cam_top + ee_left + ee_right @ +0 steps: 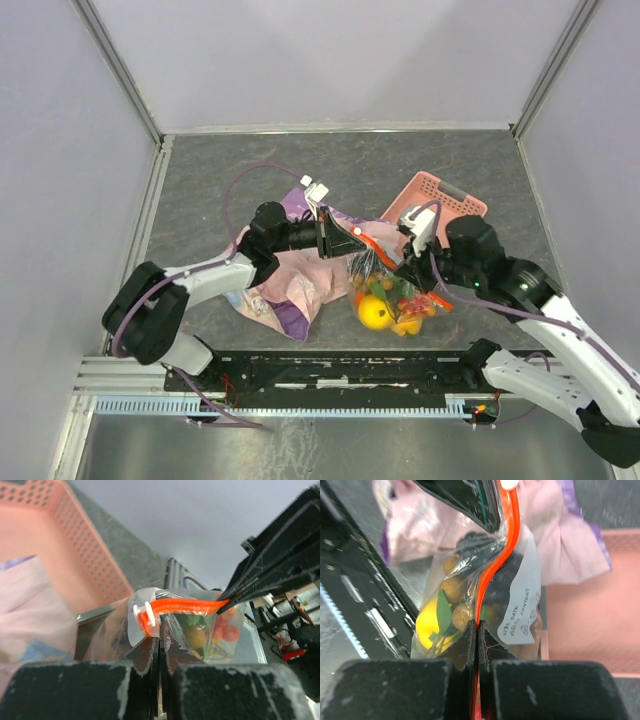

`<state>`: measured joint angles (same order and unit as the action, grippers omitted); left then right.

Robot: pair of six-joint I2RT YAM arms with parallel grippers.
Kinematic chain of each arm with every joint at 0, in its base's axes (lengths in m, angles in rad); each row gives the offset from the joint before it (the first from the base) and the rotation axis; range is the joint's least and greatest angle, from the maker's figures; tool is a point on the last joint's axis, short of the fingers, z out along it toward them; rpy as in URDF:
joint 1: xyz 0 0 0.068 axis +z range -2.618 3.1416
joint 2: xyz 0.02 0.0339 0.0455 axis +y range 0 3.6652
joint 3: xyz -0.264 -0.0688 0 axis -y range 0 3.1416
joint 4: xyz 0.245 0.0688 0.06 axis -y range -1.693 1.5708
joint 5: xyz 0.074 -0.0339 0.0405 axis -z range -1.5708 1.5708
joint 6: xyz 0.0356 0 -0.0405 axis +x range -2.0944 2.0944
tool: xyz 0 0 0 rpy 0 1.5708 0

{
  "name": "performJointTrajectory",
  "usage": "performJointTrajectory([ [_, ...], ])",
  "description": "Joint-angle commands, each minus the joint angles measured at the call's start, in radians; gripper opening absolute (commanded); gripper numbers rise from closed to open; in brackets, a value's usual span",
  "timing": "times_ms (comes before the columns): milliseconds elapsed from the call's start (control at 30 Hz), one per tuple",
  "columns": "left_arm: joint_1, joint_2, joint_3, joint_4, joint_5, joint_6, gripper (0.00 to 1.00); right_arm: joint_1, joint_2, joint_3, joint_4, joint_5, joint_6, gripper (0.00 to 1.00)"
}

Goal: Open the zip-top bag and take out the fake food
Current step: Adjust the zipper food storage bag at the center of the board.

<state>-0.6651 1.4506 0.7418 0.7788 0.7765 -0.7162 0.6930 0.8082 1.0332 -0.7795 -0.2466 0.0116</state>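
The zip-top bag hangs stretched between my two grippers just above the table, its orange-red zip strip running from one to the other. My left gripper is shut on the bag's plastic right under the white slider. At the other end, my right gripper is shut on the zip strip. The fake food sags inside the bag: a yellow fruit, tan grapes and dark purple grapes. In the left wrist view red and yellow fruits show through the plastic.
A pink perforated basket lies behind the right gripper. A pink-purple patterned cloth is spread under the left arm. The black base rail runs along the near edge, close below the bag.
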Motion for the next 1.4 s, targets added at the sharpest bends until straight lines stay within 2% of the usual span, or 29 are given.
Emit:
performJointTrajectory([
  [0,0.013,0.068,0.015,0.097,-0.045,0.078,0.03,0.003,0.080,-0.054,0.119,0.121,0.019,0.02],
  [167,0.098,0.101,0.050,0.010,-0.080,0.163,0.03,0.003,0.183,-0.063,0.264,0.139,0.014,0.02],
  [400,0.384,0.050,-0.002,-0.025,-0.185,0.158,0.03,0.003,0.430,0.014,0.460,0.095,-0.006,0.02],
  [467,0.426,0.032,0.002,-0.051,-0.202,0.171,0.03,0.002,0.515,0.055,0.514,0.074,-0.003,0.02],
  [667,0.493,-0.098,-0.009,-0.241,-0.296,0.305,0.03,0.001,0.793,0.298,0.537,0.042,-0.048,0.03],
  [833,0.516,-0.244,-0.091,-0.304,-0.384,0.378,0.03,-0.004,0.977,0.525,0.513,0.023,-0.068,0.03],
  [967,0.518,-0.295,-0.150,-0.284,-0.355,0.355,0.03,-0.023,1.062,0.656,0.477,-0.005,-0.067,0.04],
  [1100,0.517,-0.310,-0.220,-0.166,-0.267,0.269,0.03,-0.043,1.045,0.648,0.477,-0.019,-0.068,0.06],
  [1167,0.513,-0.309,-0.254,-0.070,-0.209,0.205,0.03,-0.060,1.012,0.615,0.491,-0.043,-0.063,0.12],
  [1300,0.484,-0.326,-0.304,0.024,-0.151,0.175,0.03,-0.090,0.935,0.549,0.469,-0.181,-0.085,0.34],
  [1367,0.466,-0.350,-0.321,0.025,-0.155,0.211,0.03,-0.094,0.861,0.470,0.473,-0.260,-0.119,0.52],
])
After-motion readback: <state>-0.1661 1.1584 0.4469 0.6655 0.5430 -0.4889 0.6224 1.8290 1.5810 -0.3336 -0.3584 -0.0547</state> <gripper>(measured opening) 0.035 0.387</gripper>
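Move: The board's centre, where the bag is being taken, lies about 7 cm ahead of the left hand, 3 cm to its left and 22 cm below; from the right hand it is some 18 cm ahead, 13 cm left and equally low. The bag's fruit-filled body hangs about 3 cm back, 2 cm left and 12 cm below the right hand. The basket lies 20 cm ahead and 8 cm right of that hand. The pink cloth's middle is 16 cm left and 2 cm ahead of the left hand. Down about 5 cm at first, then forward and to the left, both hands carry the bag by its orange zip towards the board's centre, the right hand ending some 20 cm farther forward. The left hand keeps its pinch on the zip's slider end, turns about 40 degrees counter-clockwise and lastly draws back some 5 cm; the right hand's fingers part around the zip at the end. ##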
